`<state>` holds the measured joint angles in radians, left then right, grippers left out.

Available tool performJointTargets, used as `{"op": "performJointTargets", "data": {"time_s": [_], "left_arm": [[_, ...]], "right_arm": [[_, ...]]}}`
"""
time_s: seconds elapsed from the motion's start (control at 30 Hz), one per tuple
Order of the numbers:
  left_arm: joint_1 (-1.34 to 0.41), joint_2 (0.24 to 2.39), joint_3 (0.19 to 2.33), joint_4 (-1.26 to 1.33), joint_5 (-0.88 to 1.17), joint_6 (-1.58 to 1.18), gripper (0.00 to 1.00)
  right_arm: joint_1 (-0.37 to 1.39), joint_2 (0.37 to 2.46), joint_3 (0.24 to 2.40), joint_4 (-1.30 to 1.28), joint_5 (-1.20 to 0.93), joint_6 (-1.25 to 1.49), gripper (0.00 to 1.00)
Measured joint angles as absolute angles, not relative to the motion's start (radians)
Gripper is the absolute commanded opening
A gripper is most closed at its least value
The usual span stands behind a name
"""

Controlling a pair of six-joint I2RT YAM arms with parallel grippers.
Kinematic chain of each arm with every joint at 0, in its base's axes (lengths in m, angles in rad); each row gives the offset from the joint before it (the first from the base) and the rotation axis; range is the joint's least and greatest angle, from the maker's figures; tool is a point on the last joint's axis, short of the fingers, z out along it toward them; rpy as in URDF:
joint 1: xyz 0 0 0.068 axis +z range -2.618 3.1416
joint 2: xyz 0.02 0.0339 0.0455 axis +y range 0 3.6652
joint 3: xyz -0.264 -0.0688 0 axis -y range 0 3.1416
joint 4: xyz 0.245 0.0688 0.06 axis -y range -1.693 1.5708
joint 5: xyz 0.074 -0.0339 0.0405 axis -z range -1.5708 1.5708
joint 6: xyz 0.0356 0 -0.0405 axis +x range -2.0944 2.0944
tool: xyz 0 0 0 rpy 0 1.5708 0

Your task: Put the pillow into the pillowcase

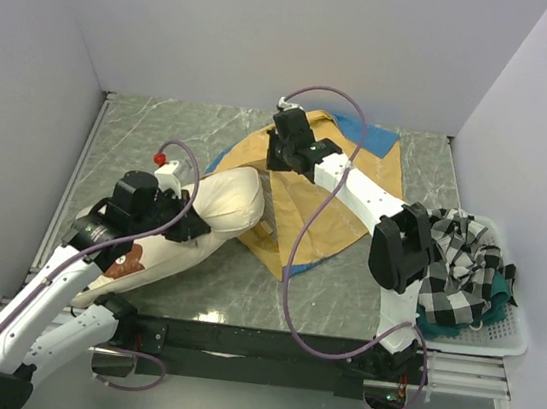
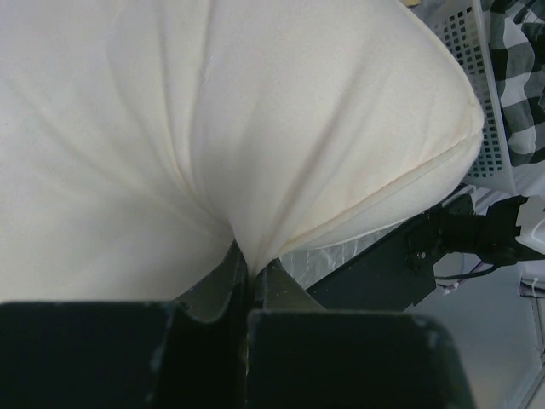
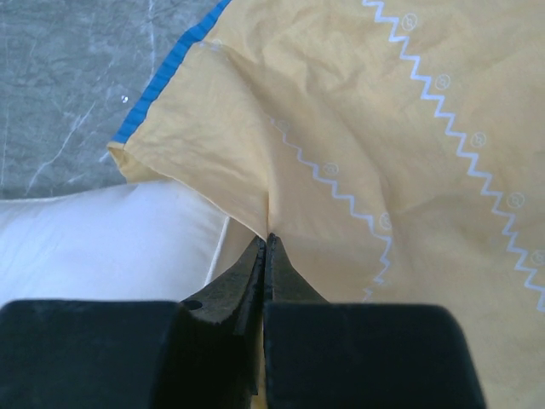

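Observation:
The cream-white pillow [image 1: 220, 210] lies slanted across the left of the table, its far end touching the pillowcase [image 1: 328, 212]. A brown print shows near its lower end. My left gripper [image 1: 188, 226] is shut on a pinch of the pillow [image 2: 213, 145]; in the left wrist view the fabric bunches into the closed jaws of the left gripper [image 2: 245, 271]. The pillowcase is mustard-yellow with pale zigzags, blue at the edges. My right gripper [image 1: 278, 155] is shut on an edge fold of the pillowcase [image 3: 383, 119], as the right gripper [image 3: 268, 240] shows, with the pillow [image 3: 111, 239] just beside it.
A white slotted basket [image 1: 508, 341] at the right holds a black-and-white checked cloth [image 1: 457, 264] over something teal. Grey walls close the left, back and right. The dark rail with the arm bases [image 1: 255, 343] runs along the near edge.

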<state>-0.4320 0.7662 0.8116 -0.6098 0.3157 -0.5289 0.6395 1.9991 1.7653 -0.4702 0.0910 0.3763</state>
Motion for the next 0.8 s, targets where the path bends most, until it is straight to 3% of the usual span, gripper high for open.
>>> {"op": "performJointTargets", "data": {"time_s": [0.47,0.8], "left_arm": [[-0.476,0.9,0.789,-0.38,0.227,-0.542,0.01],[-0.717,1.133,0.791,-0.245,-0.027,-0.554,0.01]], "right_arm": [[0.639,1.818,1.655,-0.45,0.078,0.351,0.0],[0.653,1.747,1.609,-0.459,0.07,0.33,0.0]]}}
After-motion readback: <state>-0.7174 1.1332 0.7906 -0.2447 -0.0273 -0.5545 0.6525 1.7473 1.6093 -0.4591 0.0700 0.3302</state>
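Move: Some 8 cm ahead and 12 cm to the right of the left hand, and about 8 cm lower, is the pillowcase mouth; the pillow's free end, gripped just behind, bulges about 8 cm ahead and 8 cm right. From the right hand, which already pinches the upper rim, that pillow end lies roughly 9 cm back, 6 cm left and a little lower. The case's blue near corner lies on the table about 9 cm back and 22 cm right of the left hand. Carrying the pinched pillow forward about 5 cm, the left hand then swings right some 7 cm and dips about 5 cm, driving the pillow end at the pillowcase mouth. Meanwhile the right hand keeps its pinch on the upper rim, raises it about 6 cm and draws it back some 4 cm towards the pillow, slightly rightward. Both grippers stay shut. ##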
